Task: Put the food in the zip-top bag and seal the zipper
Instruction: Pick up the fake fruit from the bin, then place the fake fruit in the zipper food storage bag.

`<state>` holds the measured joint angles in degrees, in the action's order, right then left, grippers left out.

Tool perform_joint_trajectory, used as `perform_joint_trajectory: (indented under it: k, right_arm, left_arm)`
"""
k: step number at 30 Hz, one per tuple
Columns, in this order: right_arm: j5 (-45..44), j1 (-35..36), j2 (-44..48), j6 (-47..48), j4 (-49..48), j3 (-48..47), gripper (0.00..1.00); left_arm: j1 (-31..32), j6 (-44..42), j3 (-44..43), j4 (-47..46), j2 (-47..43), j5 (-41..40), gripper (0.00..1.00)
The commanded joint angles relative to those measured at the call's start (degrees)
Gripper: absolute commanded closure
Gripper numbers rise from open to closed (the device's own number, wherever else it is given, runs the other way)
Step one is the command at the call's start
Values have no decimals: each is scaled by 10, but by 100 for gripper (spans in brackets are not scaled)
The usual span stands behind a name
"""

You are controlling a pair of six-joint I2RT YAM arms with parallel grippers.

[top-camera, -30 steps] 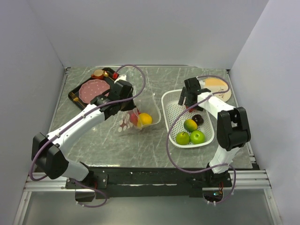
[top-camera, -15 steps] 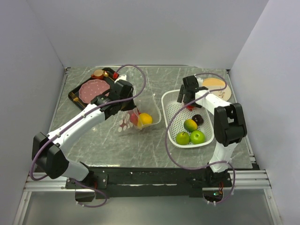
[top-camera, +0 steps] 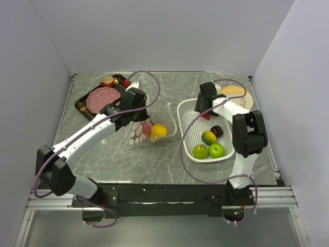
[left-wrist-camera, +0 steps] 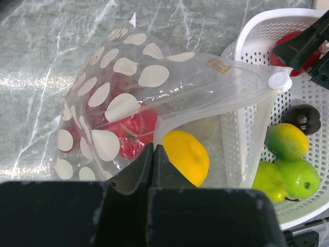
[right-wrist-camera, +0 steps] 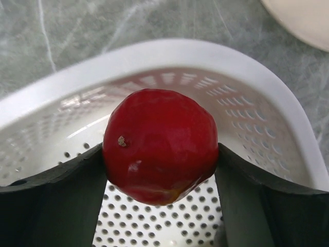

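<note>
The zip-top bag (top-camera: 160,117), clear with white dots, lies between the arms with its mouth toward the basket. It holds a yellow-orange citrus (top-camera: 160,130) and a large red fruit. My left gripper (top-camera: 140,115) is shut on the bag's mouth edge (left-wrist-camera: 153,150). The zipper strip (left-wrist-camera: 218,106) runs along the mouth to a white round tab. My right gripper (top-camera: 206,113) is shut on the red apple (right-wrist-camera: 160,145), at the far end of the white basket (top-camera: 182,111). Two green apples (top-camera: 216,150), a green-orange citrus (top-camera: 208,137) and a dark plum (top-camera: 217,130) lie in the basket.
A black tray (top-camera: 81,103) at the back left holds the pink dotted plate (top-camera: 100,96) and the brown round piece (top-camera: 107,80). A pale plate (top-camera: 237,95) sits at the back right, just beyond the basket. Walls enclose the table on three sides.
My right gripper has shifted slightly to the left and farther back at the basket's far end, its fingers now against the red apple. The left arm and bag have not moved.
</note>
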<state>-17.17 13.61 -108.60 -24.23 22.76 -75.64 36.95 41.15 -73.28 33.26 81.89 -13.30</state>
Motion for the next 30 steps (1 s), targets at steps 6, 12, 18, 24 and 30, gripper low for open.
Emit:
perform_joint_trajectory:
  k: [6,12,18,24,30]
  right_arm:
    - [25,-5,-11,3,-27,-24,45]
    - [71,-5,49,-7,-65,30,55]
    - [116,-3,162,-30,-93,96,55]
    - [196,4,292,-33,-106,151,54]
    - [296,41,378,-70,-140,190,53]
  left_arm:
    - [1,-9,-28,-6,8,-2,99]
    - [1,-5,-20,-10,5,4,99]
    - [1,-14,-32,-2,12,10,99]
    - [1,-6,-24,-19,12,22,99]
    - [1,-10,-36,-19,26,29,99]
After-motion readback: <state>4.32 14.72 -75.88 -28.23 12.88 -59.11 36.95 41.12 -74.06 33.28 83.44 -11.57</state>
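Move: The red fruit is already between the right fingers at the far end of the bin; the bag's open mouth is some 20 cm to its left, about 5 cm back and 8 cm higher. The bin's left rim stands about 12 cm left, level front to back. The dark plum lies about 8 cm back and 5 cm right, the mango 11 cm back and 1 cm right. From the left hand, the red fruit is about 28 cm right, 8 cm ahead and 15 cm below. Still pinching the red fruit between both pads, the right hand barely shifts at first, easing a little left, then lifts quickly by about 15 cm out of the bin while drawing back and left towards the bag's mouth. The wrist tilts over by some 35 degrees on the way, swinging the fingers leftward and outward; the grip doesn't change. ##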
